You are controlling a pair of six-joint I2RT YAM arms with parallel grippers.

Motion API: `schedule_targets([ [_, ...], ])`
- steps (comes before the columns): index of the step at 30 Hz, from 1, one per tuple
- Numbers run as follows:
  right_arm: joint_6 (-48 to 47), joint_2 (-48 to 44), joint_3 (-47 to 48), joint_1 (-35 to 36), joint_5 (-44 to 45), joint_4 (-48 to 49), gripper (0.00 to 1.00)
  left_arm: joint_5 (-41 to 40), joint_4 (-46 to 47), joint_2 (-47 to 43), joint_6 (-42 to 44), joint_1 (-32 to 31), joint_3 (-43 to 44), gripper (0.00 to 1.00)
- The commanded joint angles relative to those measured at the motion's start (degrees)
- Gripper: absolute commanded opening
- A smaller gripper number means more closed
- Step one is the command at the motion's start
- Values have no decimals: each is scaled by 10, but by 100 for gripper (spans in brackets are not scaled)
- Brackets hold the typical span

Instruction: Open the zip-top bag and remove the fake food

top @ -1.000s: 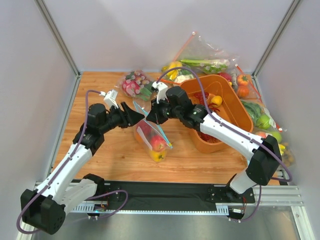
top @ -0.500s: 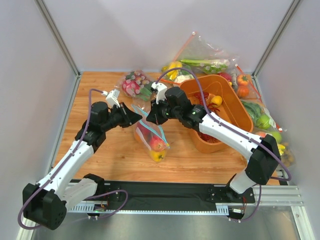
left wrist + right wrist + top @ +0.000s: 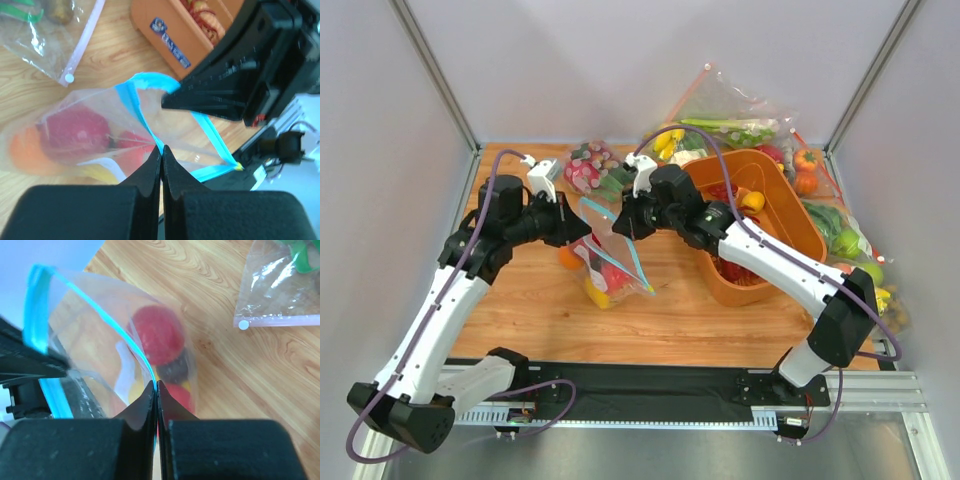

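The zip-top bag (image 3: 605, 250) hangs between both grippers above the wooden table, its teal-blue zip strip (image 3: 134, 100) pulled apart into an open mouth. My left gripper (image 3: 161, 150) is shut on one side of the strip, my right gripper (image 3: 156, 385) shut on the other side. From above, the left gripper (image 3: 580, 232) and right gripper (image 3: 618, 228) stand a short way apart across the mouth. The fake food lies in the bag's lower end: a round red fruit (image 3: 157, 335), a dark one (image 3: 175, 371), an orange one (image 3: 570, 258) and a yellow one (image 3: 597, 292).
An orange bin (image 3: 790, 215) holding a red toy lobster stands right of the bag, under the right arm. A clear bag with a pink zip strip (image 3: 590, 170) lies behind it. More bags of toy food (image 3: 730, 125) crowd the back and right edge (image 3: 840, 240).
My left gripper has shut on the bag's strip and risen a little. The mouth has opened wider, and the bag's lower end with the fruits has swung left.
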Motion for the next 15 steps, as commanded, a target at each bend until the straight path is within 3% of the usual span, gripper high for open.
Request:
schedule_targets([
  [1, 41, -6, 11, -20, 10, 8, 0, 28, -129, 30, 90, -2, 59, 0],
  [7, 30, -11, -20, -42, 67, -23, 0, 67, -166, 79, 127, -2, 72, 0],
  [15, 29, -29, -65, -62, 120, -40, 0, 56, -185, 89, 148, -2, 81, 0],
])
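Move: Below the left hand, which holds one zip lip of the bag, lies the fake food, about 14 cm down, 1 cm back and 2 cm right. From the right hand, holding the other lip, that food is some 6 cm left, 1 cm back and 12 cm down. The vegetable bag lies roughly 18 cm ahead of the right hand and 3 cm left; the orange bin's middle is 8 cm ahead and 30 cm right. Spreading the bag mouth, the right hand keeps its pinch on the blue zip lip and draws it away from the left hand, forward and right at first, then right and down towards the table, about 5 cm each to the right and down. The left hand, still pinching its lip, sinks about 5 cm and eases slightly back, its fingers tipping down. Both wrists turn a little clockwise. ##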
